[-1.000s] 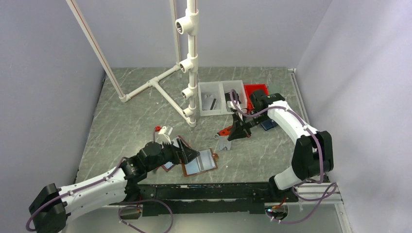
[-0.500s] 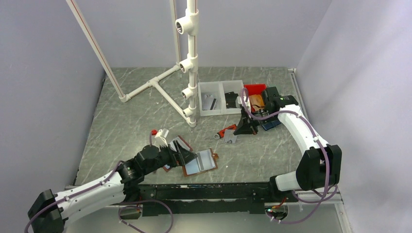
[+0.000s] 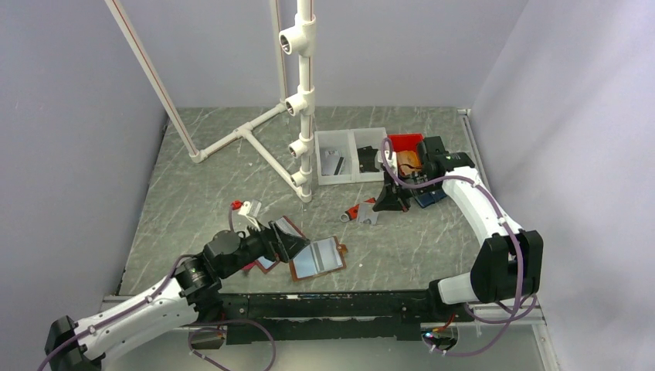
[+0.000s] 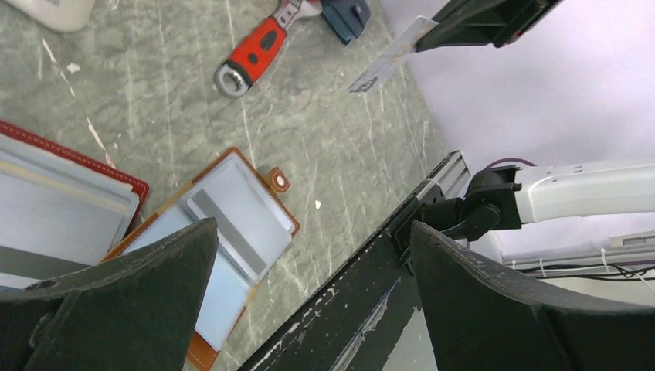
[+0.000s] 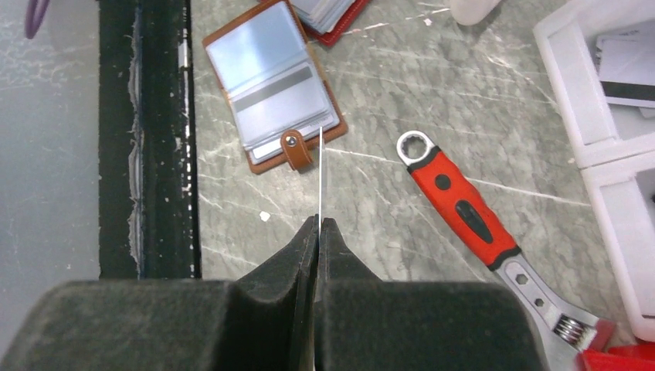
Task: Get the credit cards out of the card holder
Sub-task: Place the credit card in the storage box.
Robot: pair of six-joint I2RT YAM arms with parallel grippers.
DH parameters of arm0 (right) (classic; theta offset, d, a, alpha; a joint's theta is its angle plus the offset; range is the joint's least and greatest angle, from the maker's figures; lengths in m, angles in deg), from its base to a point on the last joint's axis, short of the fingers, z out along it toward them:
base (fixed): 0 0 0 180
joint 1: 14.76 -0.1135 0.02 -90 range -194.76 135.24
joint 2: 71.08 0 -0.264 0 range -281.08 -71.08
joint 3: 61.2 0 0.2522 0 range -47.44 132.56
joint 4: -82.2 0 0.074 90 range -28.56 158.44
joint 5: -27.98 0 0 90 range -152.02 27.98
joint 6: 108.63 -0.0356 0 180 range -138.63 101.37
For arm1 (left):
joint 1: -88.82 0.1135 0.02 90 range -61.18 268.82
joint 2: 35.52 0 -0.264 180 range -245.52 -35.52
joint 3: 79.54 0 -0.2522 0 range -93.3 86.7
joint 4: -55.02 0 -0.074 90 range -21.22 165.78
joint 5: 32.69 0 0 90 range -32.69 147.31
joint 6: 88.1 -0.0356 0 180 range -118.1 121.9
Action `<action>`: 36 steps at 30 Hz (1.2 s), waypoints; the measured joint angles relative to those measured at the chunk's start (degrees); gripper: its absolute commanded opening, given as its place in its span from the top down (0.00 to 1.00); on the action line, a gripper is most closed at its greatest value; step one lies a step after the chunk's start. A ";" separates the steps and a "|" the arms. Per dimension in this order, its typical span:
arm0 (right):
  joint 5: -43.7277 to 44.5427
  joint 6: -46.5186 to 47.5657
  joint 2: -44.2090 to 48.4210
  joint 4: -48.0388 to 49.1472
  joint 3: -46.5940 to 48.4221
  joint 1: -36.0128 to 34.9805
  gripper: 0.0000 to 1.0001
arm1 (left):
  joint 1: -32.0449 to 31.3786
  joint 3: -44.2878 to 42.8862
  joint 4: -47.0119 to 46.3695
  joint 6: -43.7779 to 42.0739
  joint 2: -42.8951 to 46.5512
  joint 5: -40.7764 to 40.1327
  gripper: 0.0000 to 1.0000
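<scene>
The brown card holder (image 3: pixel 318 259) lies open on the table near the front edge, with clear sleeves showing (image 5: pixel 270 85) (image 4: pixel 224 232). My right gripper (image 3: pixel 382 207) (image 5: pixel 320 220) hangs above the table beside the red wrench, shut on a credit card (image 3: pixel 371 217). That card shows edge-on as a thin white line (image 5: pixel 320 174) in the right wrist view and as a pale card (image 4: pixel 390 56) in the left wrist view. My left gripper (image 3: pixel 300 246) (image 4: pixel 313 228) is open just left of the card holder, with nothing between its fingers.
A red-edged holder (image 3: pixel 266 264) (image 4: pixel 69 201) lies under the left gripper. A red wrench (image 3: pixel 357 210) (image 5: pixel 463 205) lies mid-table. White bins (image 3: pixel 351 154) with cards, a red tray (image 3: pixel 405 143) and a blue item (image 3: pixel 429 197) sit at the back right. A white pipe frame (image 3: pixel 305 100) stands behind.
The right gripper carried the card a little right and toward the back, and is still moving. The left arm drew back slightly to the left, still open.
</scene>
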 measured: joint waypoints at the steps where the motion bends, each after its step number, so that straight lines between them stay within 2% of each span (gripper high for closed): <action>1: 0.63 -0.42 -0.07 0.13 0.31 -0.02 1.00 | 0.02 0.04 -0.02 -0.92 0.96 0.00 0.01; 10: 5.84 -4.94 -1.84 3.32 8.00 -0.02 1.00 | 0.00 2.32 -0.66 -3.93 2.99 0.13 0.01; 14: 6.97 -6.78 -6.08 3.85 14.43 -0.15 1.00 | 0.00 3.98 -2.36 -3.96 1.57 0.81 0.01; 26: 10.97 -11.80 -15.30 4.70 26.03 -1.16 1.00 | 0.00 4.81 -3.76 -4.33 -2.29 1.11 0.01; 36: 15.23 -20.65 -25.88 6.71 38.71 -4.48 1.00 | 0.00 5.90 -5.86 -4.31 -2.34 1.01 0.00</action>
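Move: The silver card, already pinched in the right fingers, is bound for the storage box's left compartment, about 21 cm ahead of the right hand, 12 cm to its left and some 14 cm below. The right compartment with black cards lies 20 cm ahead and 2 cm left, the red box 20 cm ahead and 10 cm right, the wrench 6 cm ahead and 1 cm left. From the left hand, the left compartment is about 29 cm ahead and 11 cm right. The silver card stays pinched in the shut right fingers as the right hand carries it forward about 17 cm from above the wrench to over the storage box, rising some 5 cm and easing left late on, the wrist swinging a little clockwise. Meanwhile the left hand, empty and wide open, sinks about 4 cm near the card holders. ##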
